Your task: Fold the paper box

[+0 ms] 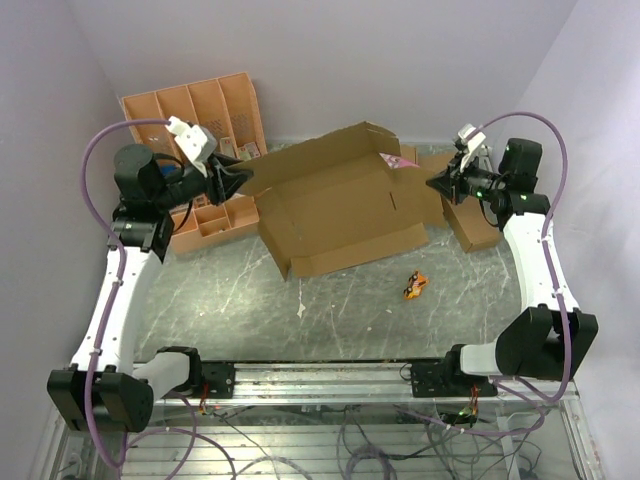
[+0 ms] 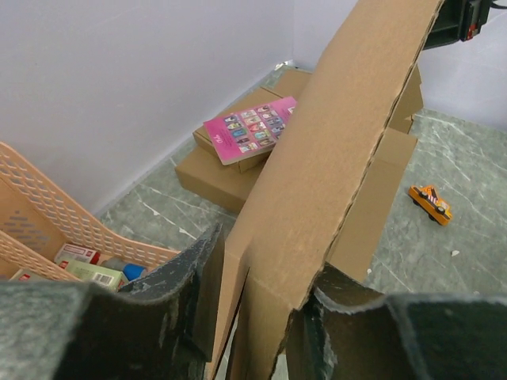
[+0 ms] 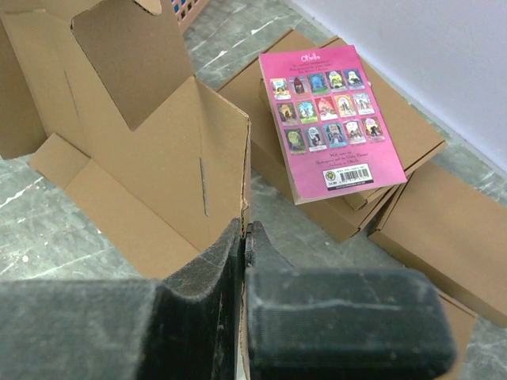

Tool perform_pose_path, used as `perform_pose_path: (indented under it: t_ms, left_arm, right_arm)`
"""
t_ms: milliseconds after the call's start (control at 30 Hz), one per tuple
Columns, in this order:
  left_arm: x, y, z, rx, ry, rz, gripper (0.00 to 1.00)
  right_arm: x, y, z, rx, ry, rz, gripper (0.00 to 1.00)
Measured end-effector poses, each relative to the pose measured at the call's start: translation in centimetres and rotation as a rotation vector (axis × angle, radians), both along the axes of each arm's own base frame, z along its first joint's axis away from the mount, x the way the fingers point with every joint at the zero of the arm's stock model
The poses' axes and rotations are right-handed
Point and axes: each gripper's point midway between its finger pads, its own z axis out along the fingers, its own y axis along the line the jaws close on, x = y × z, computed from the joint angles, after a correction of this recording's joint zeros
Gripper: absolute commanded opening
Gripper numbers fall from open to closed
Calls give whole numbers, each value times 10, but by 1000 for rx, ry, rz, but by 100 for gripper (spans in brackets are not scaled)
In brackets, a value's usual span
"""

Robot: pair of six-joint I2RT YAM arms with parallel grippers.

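The paper box [image 1: 340, 205] is a large brown cardboard piece held up half-open above the table's far middle, with its flaps raised at both ends. My left gripper [image 1: 243, 181] is at its left end. In the left wrist view the left gripper [image 2: 269, 261] stands open, with its jaws on either side of an upright flap [image 2: 333, 134] and a gap on the left side. My right gripper [image 1: 432, 183] is at the box's right end. The right wrist view shows the right gripper [image 3: 247, 226] shut on the thin edge of a raised wall [image 3: 158, 166].
An orange compartment tray [image 1: 170, 110] with small items sits at the back left, just behind my left gripper. Smaller brown boxes [image 1: 470, 225] lie at the back right, with a pink book [image 3: 329, 119] on one. A small orange toy car [image 1: 414, 286] lies in front of the box.
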Motion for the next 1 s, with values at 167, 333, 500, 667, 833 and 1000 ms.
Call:
perform_pose_path:
  t_ms: [167,333,500,667,833,1000]
  left_arm:
    - [9,0,11,10,4,-3,44]
    - [14,-1,0,22,50,-10,39]
    - [13,-3,-9,39,83,-23,7]
    - [16,-4,3,62,59,-32,7]
    - [12,-6,6,57,72,-45,7]
    - [-2,-6,12,49,72,-55,7]
  right_arm:
    - [0,0,-2,-5,12,10,0]
    - [-1,0,-1,-10,16,17,0]
    - [2,0,1,-18,28,23,0]
    - [9,0,13,-31,12,43,0]
    - [16,-1,26,-42,-7,48,0]
    - [24,-3,29,-43,-9,47,4]
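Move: The paper box hangs between the hands. Its left panel edge already stands between the left hand's open fingers, and its middle is about 23 cm right, 5 ahead and 18 below; a crate lies some 18 cm ahead and 12 left, 28 below. The right fingers already pinch the box's right edge. From that hand the pink book is roughly 15 cm ahead, 8 left, the toy car 13 back, straight in line. Closing around the left panel edge, the left fingers go from nearly half open to a pinch while that hand nearly stays in place, bobbing up, down and up again by a centimetre or two and tipping down about 5 degrees. The right hand keeps its pinch, first almost still, then carries the right edge up and forward about 3.5 cm. ##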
